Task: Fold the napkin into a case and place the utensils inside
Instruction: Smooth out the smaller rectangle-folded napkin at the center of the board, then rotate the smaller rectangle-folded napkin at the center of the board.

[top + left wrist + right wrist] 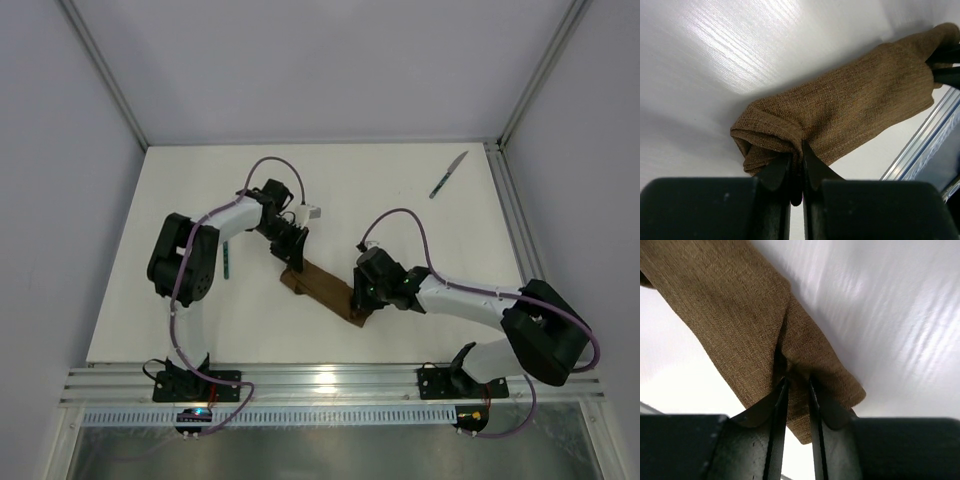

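The napkin [322,290] lies mid-table, folded into a narrow dark brown strip that runs diagonally. My left gripper [292,262] is at its far-left end, shut on a bunched fold of the cloth [850,105], which is pinched between the jaws of that gripper [796,155]. My right gripper [362,305] is at the near-right end. In the right wrist view, the gripper [797,382] is partly open around a ridge of the napkin [730,315]. The knife [448,175] lies at the far right. The fork's teal handle [227,258] shows beside the left arm.
An aluminium rail [330,380] runs along the table's near edge, with both arm bases on it. Frame posts [540,70] rise at the back corners. A raised strip [510,220] borders the table's right side.
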`<state>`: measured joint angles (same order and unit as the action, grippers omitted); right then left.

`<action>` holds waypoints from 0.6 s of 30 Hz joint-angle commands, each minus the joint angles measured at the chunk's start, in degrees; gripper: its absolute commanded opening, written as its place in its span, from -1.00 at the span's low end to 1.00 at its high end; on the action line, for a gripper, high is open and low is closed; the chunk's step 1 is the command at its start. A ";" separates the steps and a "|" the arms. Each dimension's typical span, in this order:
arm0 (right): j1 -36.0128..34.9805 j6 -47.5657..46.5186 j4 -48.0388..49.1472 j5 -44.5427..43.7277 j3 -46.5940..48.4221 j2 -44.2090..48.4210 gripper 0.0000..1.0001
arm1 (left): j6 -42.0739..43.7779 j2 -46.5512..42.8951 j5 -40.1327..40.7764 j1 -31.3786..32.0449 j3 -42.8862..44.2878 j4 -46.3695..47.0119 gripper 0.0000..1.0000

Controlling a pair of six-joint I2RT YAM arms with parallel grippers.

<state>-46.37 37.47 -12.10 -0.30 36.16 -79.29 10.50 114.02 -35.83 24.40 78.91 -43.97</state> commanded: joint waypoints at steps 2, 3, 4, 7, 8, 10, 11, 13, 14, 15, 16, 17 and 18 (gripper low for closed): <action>0.05 -9.32 -7.85 -8.23 6.02 6.33 -0.41 | -0.04 -2.22 0.06 0.38 -2.27 1.68 -0.88; -0.12 -10.83 -7.77 -8.58 6.72 7.47 -0.31 | -0.04 -2.13 0.41 0.47 -3.06 2.04 -0.89; -0.47 -12.41 -6.81 -9.45 6.99 9.39 -0.25 | -0.04 -1.96 0.33 0.47 -3.33 2.30 -0.90; -2.75 -19.70 -1.63 -11.30 7.69 10.73 -0.03 | -0.13 -1.78 0.06 0.47 -3.77 2.74 -0.91; -4.33 -21.46 0.39 -12.26 7.78 10.38 -0.01 | -0.22 -1.78 0.06 0.47 -3.77 3.09 -0.91; -6.09 -26.65 7.85 -12.10 7.61 7.59 0.05 | -0.48 -2.04 0.06 0.47 -3.42 3.18 -0.90; -6.88 -28.14 10.49 -10.97 7.61 6.26 0.06 | -0.66 -2.04 0.06 0.47 -3.33 3.18 -0.91; -8.64 -31.66 14.90 -10.52 9.45 2.31 0.09 | -0.75 -2.04 0.15 0.47 -2.72 3.10 -0.90; -9.52 -32.80 17.17 -10.08 10.67 1.16 0.11 | -0.83 -2.04 0.06 0.47 -2.63 3.01 -0.91; -10.05 -34.38 18.67 -9.99 11.12 0.02 0.12 | -1.01 -2.04 -0.20 0.47 -2.54 3.10 -0.91; -10.58 -35.01 20.08 -9.99 11.30 -1.12 0.12 | -1.10 -2.04 -0.37 0.47 -2.54 3.01 -0.90; -11.19 -35.71 23.40 -9.73 11.65 -3.74 0.12 | -1.18 -2.13 -0.38 0.47 -2.54 3.18 -0.90; -12.42 -37.11 24.57 -9.72 11.91 -5.25 0.12 | -1.10 -2.22 -0.38 0.47 -2.62 3.01 -0.91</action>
<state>-56.71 7.01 1.65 -9.72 45.21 -81.38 9.47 113.80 -36.07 24.53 76.31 -41.89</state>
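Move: From my right hand, whose fingertips rest on the napkin's near right end, the middle of the folded napkin lies about 8 cm left and 3 cm ahead, barely below; my left gripper stands some 14 cm left and 9 cm ahead. From my left hand, which is already pinching the far left end, the napkin's middle is roughly 7 cm right and 6 cm back, 2 cm lower; the fork lies about 16 cm left and 6 cm ahead. I lift my right hand off the near end, rising about 8 cm, then swing it left some 8 cm and forward 4 cm over the napkin's middle towards my left gripper. On the way its fingers open to about half and tip up to point more forward, some 40 degrees of turn including a counter-clockwise swing. My left hand keeps its pinch on the far end, settling about 1 cm lower. ##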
